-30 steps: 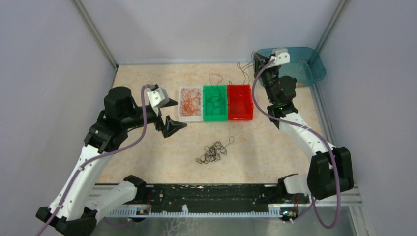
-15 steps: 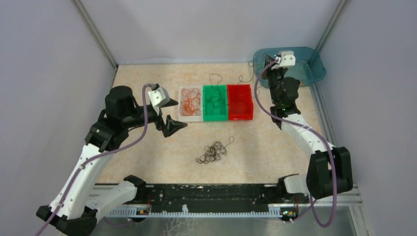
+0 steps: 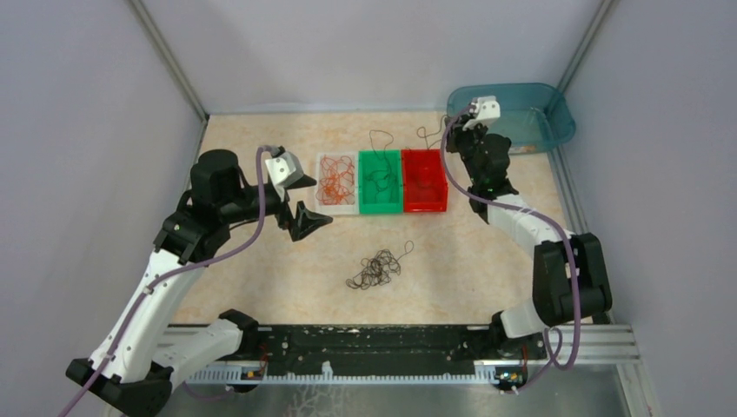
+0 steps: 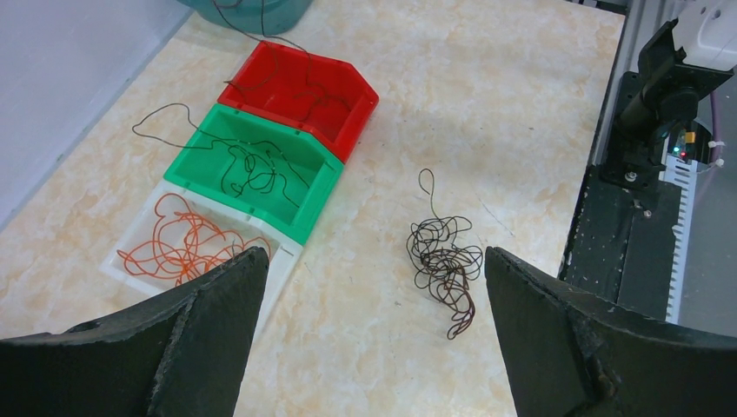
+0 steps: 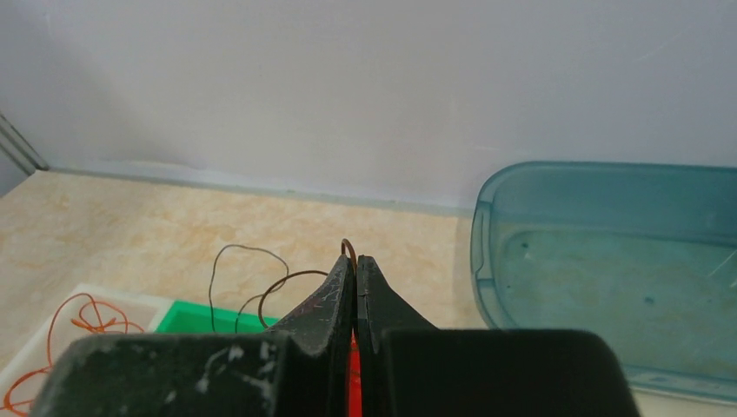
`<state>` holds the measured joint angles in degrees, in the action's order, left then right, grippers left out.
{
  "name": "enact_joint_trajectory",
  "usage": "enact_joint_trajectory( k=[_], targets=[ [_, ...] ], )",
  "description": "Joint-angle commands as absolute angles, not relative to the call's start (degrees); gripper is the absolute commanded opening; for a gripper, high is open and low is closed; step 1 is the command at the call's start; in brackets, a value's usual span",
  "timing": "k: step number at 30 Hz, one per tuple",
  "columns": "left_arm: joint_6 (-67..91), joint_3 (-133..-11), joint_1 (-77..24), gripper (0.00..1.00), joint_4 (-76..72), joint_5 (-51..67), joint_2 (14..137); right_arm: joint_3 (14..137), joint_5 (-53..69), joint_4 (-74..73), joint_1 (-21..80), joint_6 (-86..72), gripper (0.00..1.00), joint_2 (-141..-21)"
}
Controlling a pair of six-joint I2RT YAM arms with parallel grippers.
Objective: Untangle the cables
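A tangle of dark cables lies on the table in front of the bins. Orange cables fill the white bin. A dark cable curls in the green bin, and another trails over the red bin. My left gripper hovers open and empty, left of the tangle. My right gripper is shut on a thin dark brown cable, high over the red bin's far right corner.
A teal tub sits at the back right corner, just right of my right gripper. The three bins stand in a row mid-table. Grey walls close in the back and both sides. A black rail runs along the near edge.
My right gripper has come down by the teal tub's left edge, carrying the cable. The left arm has shifted only slightly.
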<state>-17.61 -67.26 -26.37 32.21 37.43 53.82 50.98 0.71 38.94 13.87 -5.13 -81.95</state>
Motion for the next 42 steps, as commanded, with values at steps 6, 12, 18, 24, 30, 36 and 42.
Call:
enact_joint_trajectory(
  k=[6, 12, 18, 24, 30, 36, 42],
  targets=[
    [-17.5, -68.9, -26.5, 1.00, 32.7, 36.9, 53.1, 50.0, -0.7, 42.0, 16.7, -6.4, 0.00, -87.9],
    [-17.4, -69.0, -26.5, 1.00, 33.0, 36.9, 53.3, 48.3, -3.4, 42.1, 18.4, -4.4, 0.00, -92.1],
    [-16.8, -69.2, -26.5, 1.00, 32.8, 36.3, 53.7, 47.6, -6.4, 40.1, 19.5, -4.3, 0.22, -91.6],
    [-16.5, -69.6, -26.5, 1.00, 33.2, 36.0, 54.8, 49.6, -8.1, 34.8, 20.1, -3.9, 0.49, -87.0],
    [-15.3, -70.0, -26.2, 1.00, 32.7, 36.1, 55.9, 48.1, -6.1, 27.8, 22.5, -4.9, 0.62, -78.4],
    [-15.0, -69.8, -22.7, 1.00, 33.0, 39.1, 59.3, 39.8, 3.6, 22.6, 33.8, -4.4, 0.65, -68.8],
    [-16.3, -68.7, -12.2, 1.00, 36.0, 47.4, 64.5, 29.9, 18.7, 25.3, 40.7, -5.3, 0.60, -66.6]
  ],
)
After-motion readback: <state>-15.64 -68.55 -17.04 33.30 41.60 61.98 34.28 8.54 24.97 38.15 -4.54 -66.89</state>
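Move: The right fingers are shut on a dark cable whose lower part already reaches the red box; the box's middle lies about 9 cm ahead of that hand, 3 cm left and 26 below. The green box is level with the red one and 12 cm to its left. The tangled pile sits some 17 cm back, 16 left and 28 below. From the left hand, the red box is roughly 35 cm ahead, 24 to the right and 30 below. Keeping its pinch on the dark cable, the right hand lowers it about 12 cm towards the red box, easing left as the fingers tip down, then opens to let go. Still opening to somewhat over half, it rises a little, then sweeps back and left, sinking again, to above the tangled pile, turning some 30 degrees counter-clockwise. The open left hand at the very end moves forward and down. ##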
